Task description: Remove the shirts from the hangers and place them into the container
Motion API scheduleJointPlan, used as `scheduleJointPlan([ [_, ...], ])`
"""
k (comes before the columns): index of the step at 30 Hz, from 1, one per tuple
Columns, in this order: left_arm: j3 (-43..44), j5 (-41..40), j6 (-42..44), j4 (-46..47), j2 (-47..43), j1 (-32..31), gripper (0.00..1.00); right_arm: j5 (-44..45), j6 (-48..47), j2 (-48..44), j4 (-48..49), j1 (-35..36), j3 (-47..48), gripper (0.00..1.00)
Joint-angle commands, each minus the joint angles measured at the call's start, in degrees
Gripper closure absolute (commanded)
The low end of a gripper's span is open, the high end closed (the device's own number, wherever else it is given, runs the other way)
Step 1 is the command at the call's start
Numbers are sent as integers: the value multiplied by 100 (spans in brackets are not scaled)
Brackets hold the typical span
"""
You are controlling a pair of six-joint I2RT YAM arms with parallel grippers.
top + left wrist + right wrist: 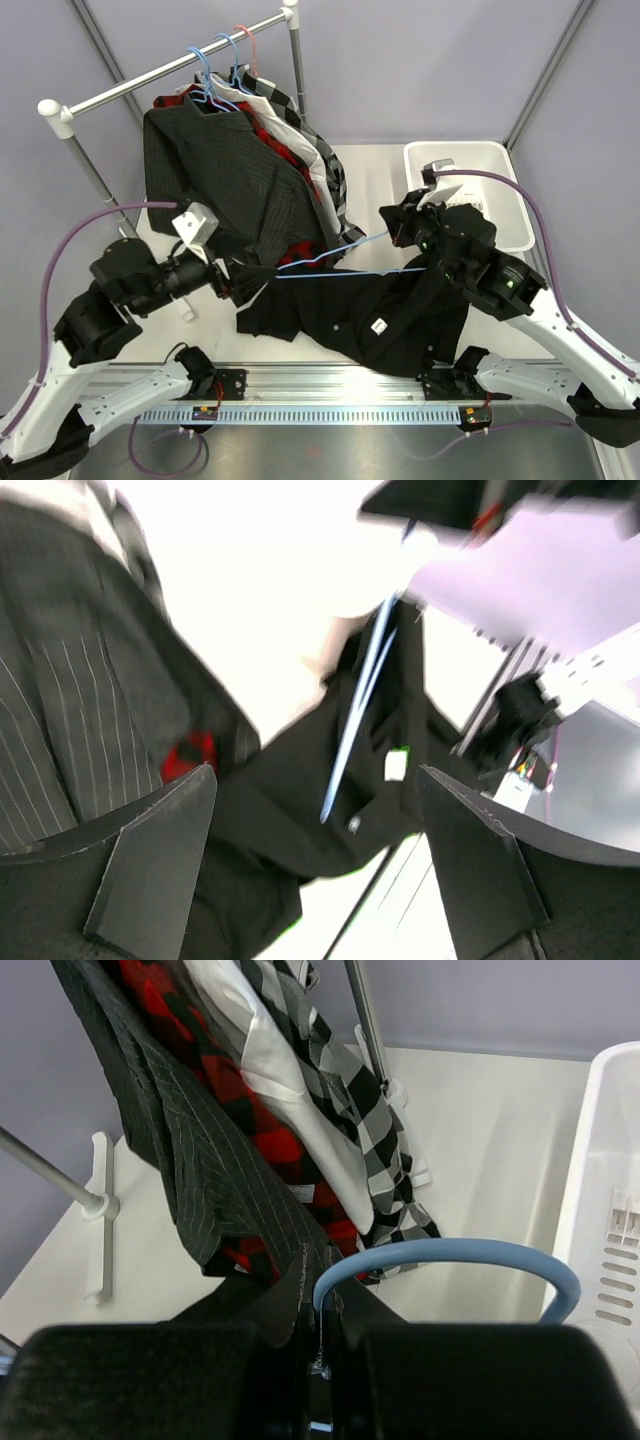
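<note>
A plain black shirt (370,310) lies draped over the table's near edge between the arms, with a light-blue hanger (340,270) held above it, clear of the cloth. My right gripper (402,228) is shut on that hanger's hook (450,1255), and the jaws (322,1315) pinch the hook's end. My left gripper (232,283) is at the shirt's left end, open. Its fingers (160,860) are spread wide, and the black cloth (290,820) and the hanger's arm (355,720) show between them, gripped by neither. The white container (455,147) stands at the back right, just behind the right arm.
On the rack (150,80) at the back left hang a charcoal pinstriped shirt (230,170), a red plaid one (280,145), a white one (305,140) and a checked one (337,185), on blue hangers (215,75) and a pink one (247,45). The rack's posts stand on the table.
</note>
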Motion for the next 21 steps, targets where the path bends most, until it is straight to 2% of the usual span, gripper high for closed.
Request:
scheduleJointPlan([
  [1, 463, 362, 248, -83, 220, 23, 14, -332, -219, 138, 643, -19, -16, 100],
  [10, 762, 705, 495, -311, 1363, 23, 18, -649, -553, 569, 819, -10, 309, 100],
  [15, 806, 836, 539, -522, 1794, 23, 27, -728, -606, 684, 863, 16, 415, 100],
  [21, 701, 1021, 547, -636, 1865, 14, 38, -781, -632, 736, 916, 16, 485, 100],
])
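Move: Some 5 cm to the right of the left hand, 2 cm ahead and 6 cm below it is the blue hanger's free left end. The black shirt lies in a heap about 20 cm to the left hand's right, level with it and 31 cm lower, while the pinstriped shirt hangs about 16 cm ahead and 3 cm to its left. From the right hand, that hanger end is 19 cm left, 9 cm back and 7 cm below. Lifting about 3 cm first, the open left hand then swoops down some 8 cm and over to the right and slightly forward, fingers tipping down nearly 20 degrees and partly closing around the hanger's left end. The right hand keeps its pinch on the hanger at the hook and carries it about 4 cm left and a little forward, towards the left hand. ##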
